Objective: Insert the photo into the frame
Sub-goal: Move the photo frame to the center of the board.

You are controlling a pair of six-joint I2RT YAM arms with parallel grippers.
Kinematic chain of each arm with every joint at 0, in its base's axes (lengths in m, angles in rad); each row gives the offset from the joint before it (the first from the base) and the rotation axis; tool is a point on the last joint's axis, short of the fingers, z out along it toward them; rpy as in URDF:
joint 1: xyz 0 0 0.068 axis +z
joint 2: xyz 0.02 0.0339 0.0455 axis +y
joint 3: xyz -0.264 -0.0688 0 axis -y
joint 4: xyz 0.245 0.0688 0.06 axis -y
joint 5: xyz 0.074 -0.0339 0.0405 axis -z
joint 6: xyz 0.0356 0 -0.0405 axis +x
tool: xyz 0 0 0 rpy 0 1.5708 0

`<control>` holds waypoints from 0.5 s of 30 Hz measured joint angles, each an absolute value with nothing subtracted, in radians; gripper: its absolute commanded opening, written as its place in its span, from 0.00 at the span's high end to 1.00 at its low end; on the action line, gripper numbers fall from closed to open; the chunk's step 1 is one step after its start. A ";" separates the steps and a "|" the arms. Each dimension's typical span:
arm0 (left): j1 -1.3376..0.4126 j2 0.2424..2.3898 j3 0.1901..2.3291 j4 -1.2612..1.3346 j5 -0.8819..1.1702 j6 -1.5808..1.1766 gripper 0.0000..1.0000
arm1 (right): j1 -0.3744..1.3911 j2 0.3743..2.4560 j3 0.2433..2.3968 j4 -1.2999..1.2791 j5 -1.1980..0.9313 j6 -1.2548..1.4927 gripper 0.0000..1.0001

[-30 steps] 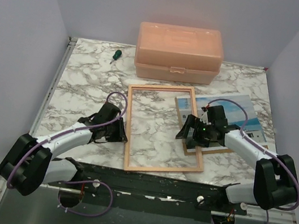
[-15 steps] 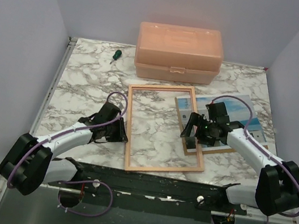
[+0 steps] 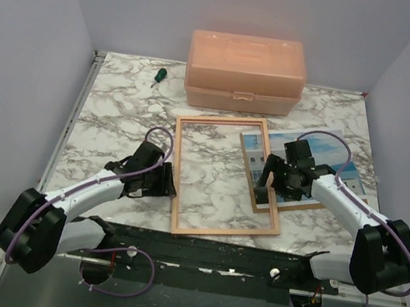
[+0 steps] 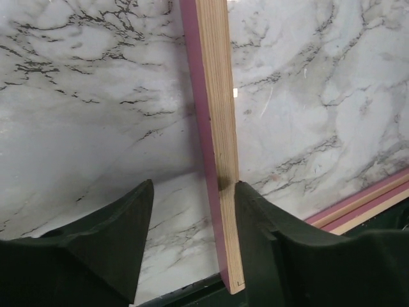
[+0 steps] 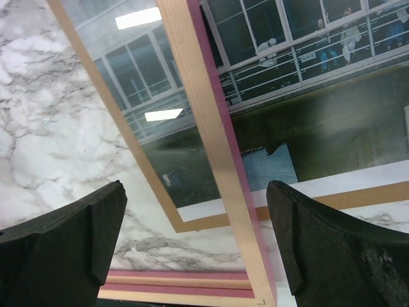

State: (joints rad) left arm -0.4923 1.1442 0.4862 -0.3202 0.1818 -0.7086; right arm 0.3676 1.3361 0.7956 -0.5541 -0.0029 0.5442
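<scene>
The frame (image 3: 222, 119) lies flat mid-table with its pale wood back up. Its left rail (image 4: 217, 128) runs between the fingers of my left gripper (image 4: 193, 185) (image 3: 169, 183). The right finger (image 4: 255, 217) rests against that rail, while the left finger stands apart, so the jaws are open. The photo (image 3: 327, 154) (image 5: 287, 96) lies on a brown backing board (image 3: 298, 207), partly under the frame's right rail (image 5: 204, 128). My right gripper (image 5: 195, 192) (image 3: 267, 181) hovers wide open astride that rail and holds nothing.
A peach plastic box (image 3: 246, 70) stands at the back of the table. A small green-handled screwdriver (image 3: 157, 75) lies to its left. The frame's near rail (image 3: 224, 230) sits close to the table's front edge.
My left gripper's jaws have opened off the frame's left rail. The right gripper has shifted a little to the right and away from me over the frame's right rail.
</scene>
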 measured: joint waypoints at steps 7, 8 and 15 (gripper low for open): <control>-0.492 1.048 0.498 -0.357 0.210 -0.707 0.25 | 0.368 1.430 0.796 -0.524 -0.015 0.550 0.00; -0.492 1.023 0.507 -0.368 0.215 -0.707 0.24 | 0.368 1.435 0.796 -0.516 -0.025 0.549 0.00; -0.492 0.903 0.569 -0.413 0.234 -0.707 0.22 | 0.382 1.438 0.796 -0.472 -0.097 0.549 0.00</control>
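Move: The right hand straddles the photo frame's right rail, the stretch between its open fingers about 2 cm to its right and 4 cm below; that rail's near corner is some 12 cm back and 4 cm right. The photo's middle is about 6 cm ahead and 8 cm right. The left hand has the left rail beside its right fingertip, 1 cm right and 2 cm below, the near left corner about 10 cm back and 1 cm right. Left hand opens and rises some 8 cm; right sinks, then its right finger pushes the right rail left. ##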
